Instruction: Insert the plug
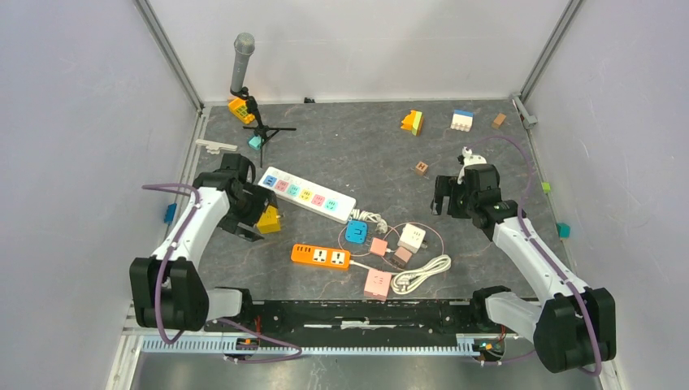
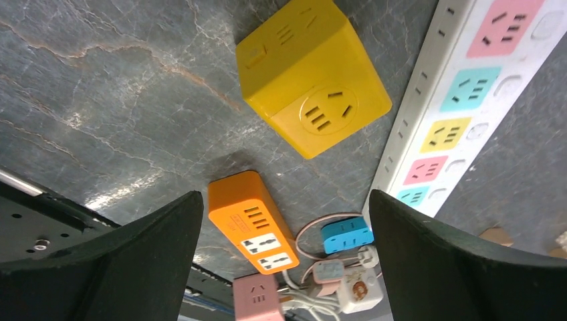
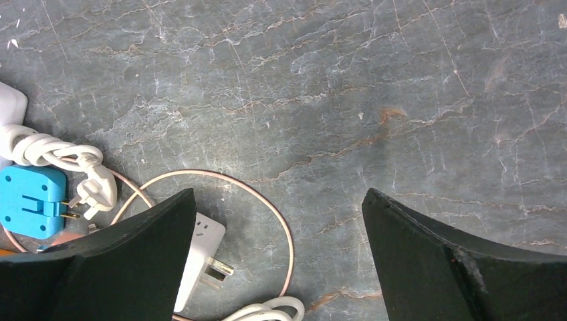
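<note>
A white three-pin plug [image 3: 93, 187] on a coiled white cord lies beside a blue adapter [image 3: 30, 200] at mid-table. A white adapter [image 3: 204, 251] with bare prongs rests inside a thin pink cable loop. The long white power strip [image 1: 307, 193] with coloured outlets lies to the left, with a yellow cube socket [image 2: 311, 73] and an orange strip [image 2: 251, 221] near it. My left gripper [image 2: 284, 197] hovers open next to the yellow cube, holding nothing. My right gripper [image 3: 277, 194] hangs open over bare table, right of the white adapter, also empty.
A pink socket block [image 1: 377, 283] and a bundled white cable [image 1: 421, 274] lie near the front edge. A stand with a grey cylinder [image 1: 244, 65] is at the back left. Toy blocks [image 1: 413, 122] and small cubes [image 1: 422, 168] dot the back. Walls close three sides.
</note>
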Controlling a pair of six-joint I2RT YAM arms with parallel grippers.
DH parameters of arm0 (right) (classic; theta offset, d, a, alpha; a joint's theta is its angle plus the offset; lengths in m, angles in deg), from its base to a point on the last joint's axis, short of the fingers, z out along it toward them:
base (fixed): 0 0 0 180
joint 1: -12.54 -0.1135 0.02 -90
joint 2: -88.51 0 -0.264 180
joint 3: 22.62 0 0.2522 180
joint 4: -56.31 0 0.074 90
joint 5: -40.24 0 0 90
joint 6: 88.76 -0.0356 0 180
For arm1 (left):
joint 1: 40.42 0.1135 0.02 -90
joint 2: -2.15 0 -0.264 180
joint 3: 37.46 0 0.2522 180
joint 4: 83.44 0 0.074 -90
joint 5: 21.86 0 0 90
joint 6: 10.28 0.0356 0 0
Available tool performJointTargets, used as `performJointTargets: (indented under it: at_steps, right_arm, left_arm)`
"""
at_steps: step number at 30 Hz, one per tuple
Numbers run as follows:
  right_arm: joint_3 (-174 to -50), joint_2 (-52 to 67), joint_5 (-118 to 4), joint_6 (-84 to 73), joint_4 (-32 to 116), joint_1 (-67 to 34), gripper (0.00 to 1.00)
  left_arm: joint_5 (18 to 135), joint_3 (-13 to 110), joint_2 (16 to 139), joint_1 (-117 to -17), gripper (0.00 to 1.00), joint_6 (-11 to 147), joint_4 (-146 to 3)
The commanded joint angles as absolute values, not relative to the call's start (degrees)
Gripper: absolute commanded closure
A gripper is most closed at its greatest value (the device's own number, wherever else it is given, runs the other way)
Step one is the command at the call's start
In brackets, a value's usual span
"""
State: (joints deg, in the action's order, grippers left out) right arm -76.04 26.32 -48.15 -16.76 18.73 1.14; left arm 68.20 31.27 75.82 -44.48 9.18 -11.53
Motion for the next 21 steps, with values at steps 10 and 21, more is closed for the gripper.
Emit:
performJointTargets:
  at_steps: [10,21]
  right_arm:
    - [-80.63,24.54,-52.04,-11.98,21.38,-0.24,0.02]
    - [-82.01,22.42,-54.05,-11.08,22.20,-1.64,0.02]
  left_arm:
    - [67.20,32.00,82.62,-40.53,0.00,-0.55,-16.38]
    - [70.59,32.49,88.61,-40.51,0.02,-5.98,-22.01]
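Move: The yellow cube socket lies about 3 cm ahead of the open left hand, 3 cm to its left and some 7 cm below. The long white power strip has its middle about 10 cm ahead and 8 cm to the right of that hand; the orange power strip is roughly 7 cm back and 11 cm right. From the right hand the yellow cube is far off, some 49 cm left and 2 cm back. The yellow cube is what the left hand closes in on: the hand goes about 4 cm forward while sinking about 3.5 cm, edging left as it goes, and turns some 15 degrees counter-clockwise, its wide-open fingers still pointing down. The empty right hand, also open, drifts 2.5 cm left and slightly forward over bare table. ##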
